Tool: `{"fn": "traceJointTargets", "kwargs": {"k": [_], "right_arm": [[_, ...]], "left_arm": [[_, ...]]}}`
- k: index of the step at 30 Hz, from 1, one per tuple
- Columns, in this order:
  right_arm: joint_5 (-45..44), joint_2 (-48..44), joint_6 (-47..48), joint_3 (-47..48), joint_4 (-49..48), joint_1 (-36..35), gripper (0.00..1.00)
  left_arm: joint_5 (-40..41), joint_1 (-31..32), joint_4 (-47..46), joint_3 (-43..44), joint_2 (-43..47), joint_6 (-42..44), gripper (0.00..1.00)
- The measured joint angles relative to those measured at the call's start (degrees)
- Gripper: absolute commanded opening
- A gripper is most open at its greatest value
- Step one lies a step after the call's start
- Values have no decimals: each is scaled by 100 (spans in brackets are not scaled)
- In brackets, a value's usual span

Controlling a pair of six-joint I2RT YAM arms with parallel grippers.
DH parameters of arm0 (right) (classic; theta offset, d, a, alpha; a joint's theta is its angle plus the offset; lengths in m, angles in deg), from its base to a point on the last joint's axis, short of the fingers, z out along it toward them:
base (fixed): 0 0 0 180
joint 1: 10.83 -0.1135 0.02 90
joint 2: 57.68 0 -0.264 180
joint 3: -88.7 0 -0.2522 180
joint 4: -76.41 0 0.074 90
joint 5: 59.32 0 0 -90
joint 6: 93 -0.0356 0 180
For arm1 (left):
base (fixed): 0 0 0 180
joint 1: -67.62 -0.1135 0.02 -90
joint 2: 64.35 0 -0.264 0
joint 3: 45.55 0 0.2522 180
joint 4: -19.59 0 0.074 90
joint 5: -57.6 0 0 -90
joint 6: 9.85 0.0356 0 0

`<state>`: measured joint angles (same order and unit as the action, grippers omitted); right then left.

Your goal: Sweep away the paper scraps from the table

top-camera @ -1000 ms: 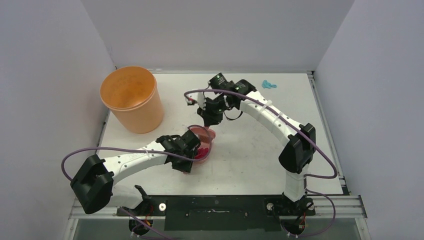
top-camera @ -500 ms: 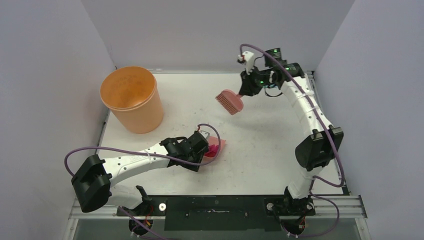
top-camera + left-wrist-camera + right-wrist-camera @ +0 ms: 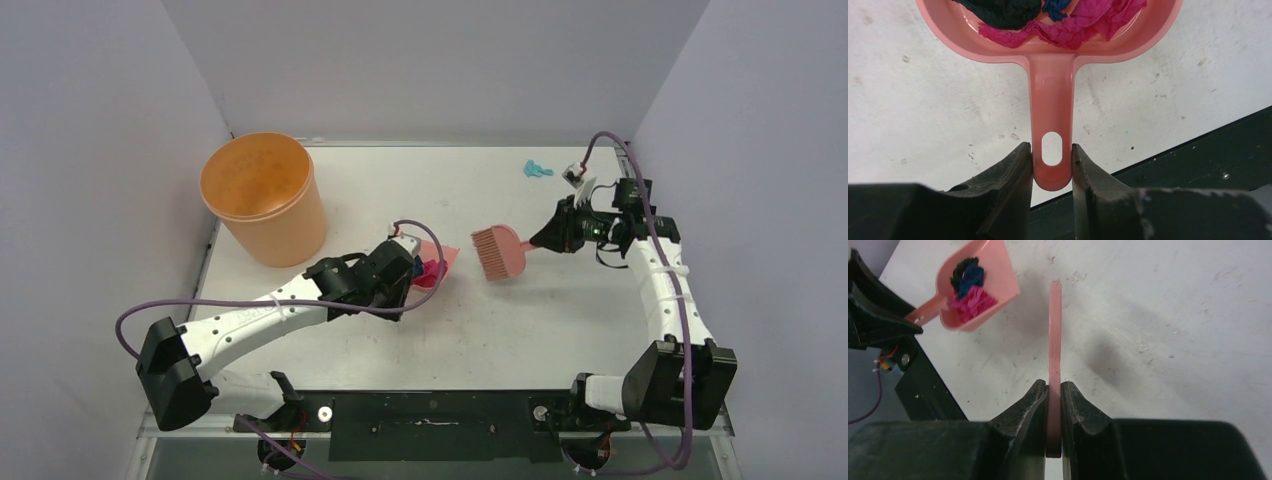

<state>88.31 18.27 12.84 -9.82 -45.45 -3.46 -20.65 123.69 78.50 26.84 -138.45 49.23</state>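
A pink dustpan sits left of the table's middle, and my left gripper is shut on its handle. Inside the pan lie magenta, black and dark blue paper scraps, which also show in the right wrist view as paper scraps in the dustpan. My right gripper is shut on the handle of a pink hand brush, held just right of the pan, bristles towards it. In the right wrist view the brush appears edge-on. One teal paper scrap lies on the table at the back right.
An orange round bucket stands at the back left corner. Grey walls close in the back and both sides. The black rail with the arm bases runs along the near edge.
My right arm has swung the brush from beside the pan, up to the back, then down to the right of the middle. My left arm has shifted the dustpan slightly back and right.
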Motion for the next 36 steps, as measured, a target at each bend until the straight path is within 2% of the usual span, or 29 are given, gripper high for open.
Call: {"fn": "traceJointTargets", "kwargs": {"k": [5, 11, 24, 36], "right_arm": [[553, -535, -529, -1421, -640, 0, 5], [876, -422, -885, -2262, -1189, 0, 5], [1016, 455, -341, -2271, -979, 310, 5], [964, 728, 184, -2111, -813, 485, 5]], "left_arm": [[-44, -407, 297, 619, 24, 195, 0], [-144, -811, 780, 1471, -72, 476, 0], [-557, -1766, 1040, 2669, -297, 769, 0], [-1738, -3040, 977, 2896, -284, 743, 0]]}}
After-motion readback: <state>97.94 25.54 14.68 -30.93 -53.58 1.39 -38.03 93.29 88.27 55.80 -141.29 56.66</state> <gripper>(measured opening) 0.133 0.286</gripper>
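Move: The left hand still grips the loaded dustpan, its pan some 8 cm ahead and 8 cm right, slightly lower. The bin's middle is about 25 cm ahead, 28 cm left, near hand height; the brush head is roughly 11 cm ahead, 20 cm right. The right hand's destination, bare table, lies about 7 cm left, 2 cm back and 21 cm below; from this hand the dustpan is some 20 cm left, 3 cm back and 12 cm lower. Bring the left gripper up about 15 cm and forward 12 cm, bearing left later, to carry the dustpan towards the bin; keep the grip and roll its left side down while turning somewhat counter-clockwise. Meanwhile lower the right gripper about 11 cm and draw it back, then ease slightly forward, turning the wrist and keeping the brush held over bare table. ##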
